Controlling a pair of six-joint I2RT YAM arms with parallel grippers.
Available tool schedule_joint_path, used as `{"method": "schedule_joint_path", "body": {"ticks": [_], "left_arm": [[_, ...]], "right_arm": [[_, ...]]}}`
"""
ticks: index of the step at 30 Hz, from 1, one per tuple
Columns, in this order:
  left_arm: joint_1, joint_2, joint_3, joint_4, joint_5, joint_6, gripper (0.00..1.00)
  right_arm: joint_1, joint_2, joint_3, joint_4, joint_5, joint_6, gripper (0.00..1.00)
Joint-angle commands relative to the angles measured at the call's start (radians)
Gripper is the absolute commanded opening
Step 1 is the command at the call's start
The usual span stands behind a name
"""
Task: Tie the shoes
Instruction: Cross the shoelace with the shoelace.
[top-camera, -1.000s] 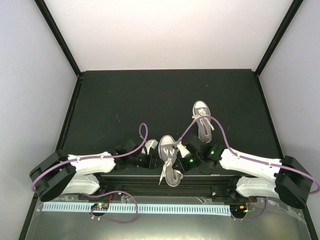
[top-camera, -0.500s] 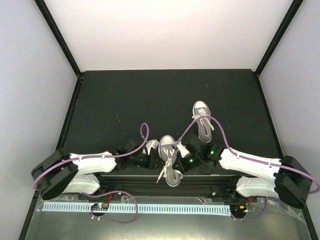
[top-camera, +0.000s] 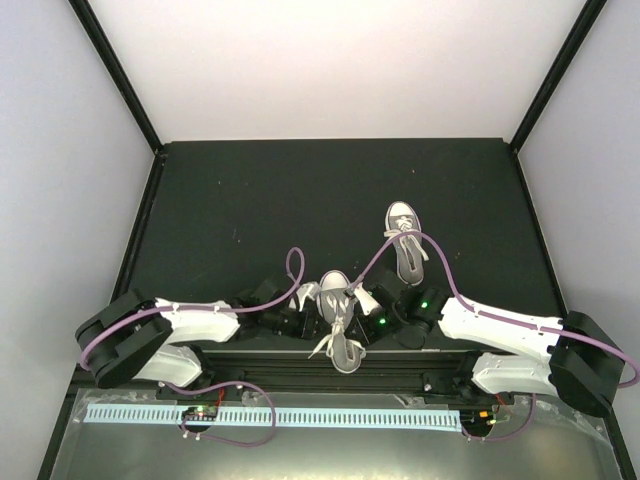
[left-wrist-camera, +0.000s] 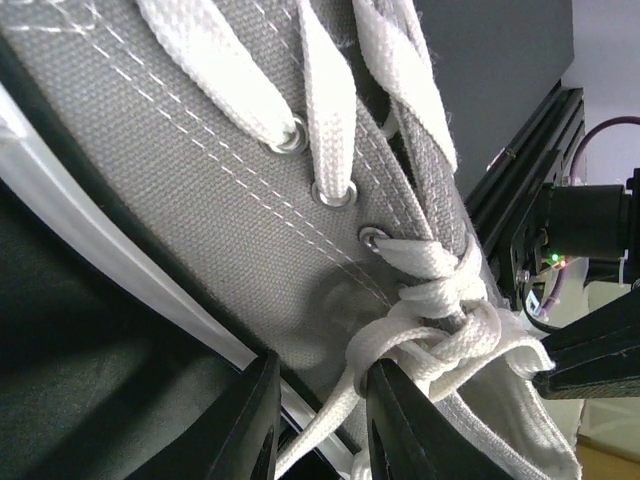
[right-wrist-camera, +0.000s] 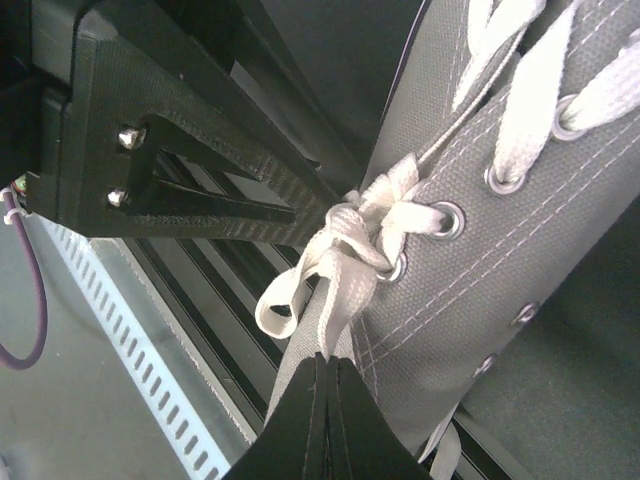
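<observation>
Two grey canvas shoes lie on the black mat. The near shoe (top-camera: 338, 322) sits at the front edge between my grippers; the far shoe (top-camera: 405, 240) lies behind it to the right, its laces loose. My left gripper (top-camera: 304, 310) is pressed against the near shoe's left side. In the left wrist view the left gripper (left-wrist-camera: 322, 390) is open, and a white lace strand (left-wrist-camera: 335, 425) from the knot (left-wrist-camera: 445, 320) runs loosely between its fingers. My right gripper (right-wrist-camera: 327, 365) is shut on a lace (right-wrist-camera: 340, 300) leading from that knot, beside a small loop (right-wrist-camera: 282, 300).
A black slotted rail (top-camera: 300, 362) runs along the mat's front edge under the near shoe's heel. A white perforated strip (top-camera: 300, 417) lies in front of it. Purple cables (top-camera: 290, 275) arc over both arms. Black frame posts (top-camera: 120, 75) stand at the back corners.
My left arm has swung right, closer against the near shoe, and its jaws have narrowed slightly around the lace strand. The loose lace at the heel shifted. The right arm has held still.
</observation>
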Motion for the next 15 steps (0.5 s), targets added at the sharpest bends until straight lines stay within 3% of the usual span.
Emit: {"method": "schedule_joint_path", "body": {"ticks": [1,6,12,15], "left_arm": [[-0.007,0.034,0.037,0.069,0.045,0.012,0.26],[-0.008,0.048,0.038,0.102,0.061,0.009,0.19],[-0.008,0.011,0.032,0.128,0.043,0.003,0.02],[-0.008,-0.01,0.032,0.127,0.025,-0.002,0.02]], "right_arm": [[0.006,0.001,0.025,0.006,0.009,0.003,0.02],[0.006,0.0,0.027,0.002,0.013,0.003,0.02],[0.005,-0.024,0.033,-0.013,0.038,0.008,0.02],[0.006,-0.032,0.038,-0.024,0.051,0.01,0.02]]}}
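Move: The lace strand beside the knot runs practically between the left hand's parted fingertips, about 1 cm to its right and 1 cm back. The knot sits roughly 3 cm to the right, 1 cm back and 1 cm above; the shoe's middle is about 4 cm right, 2 cm ahead. From the right hand, shut on the loop from the other side, that strand lies some 4 cm left, 1 cm ahead and 2 cm lower. Rightward by about 1 cm, in against the side of the knot, the left hand eases its fingers together from roughly a quarter open to shut, pinching the lace beside the knot; as they close it lifts about 1 cm. The right hand stays practically still and keeps its shut grip on the lace loop at the knot's right. ##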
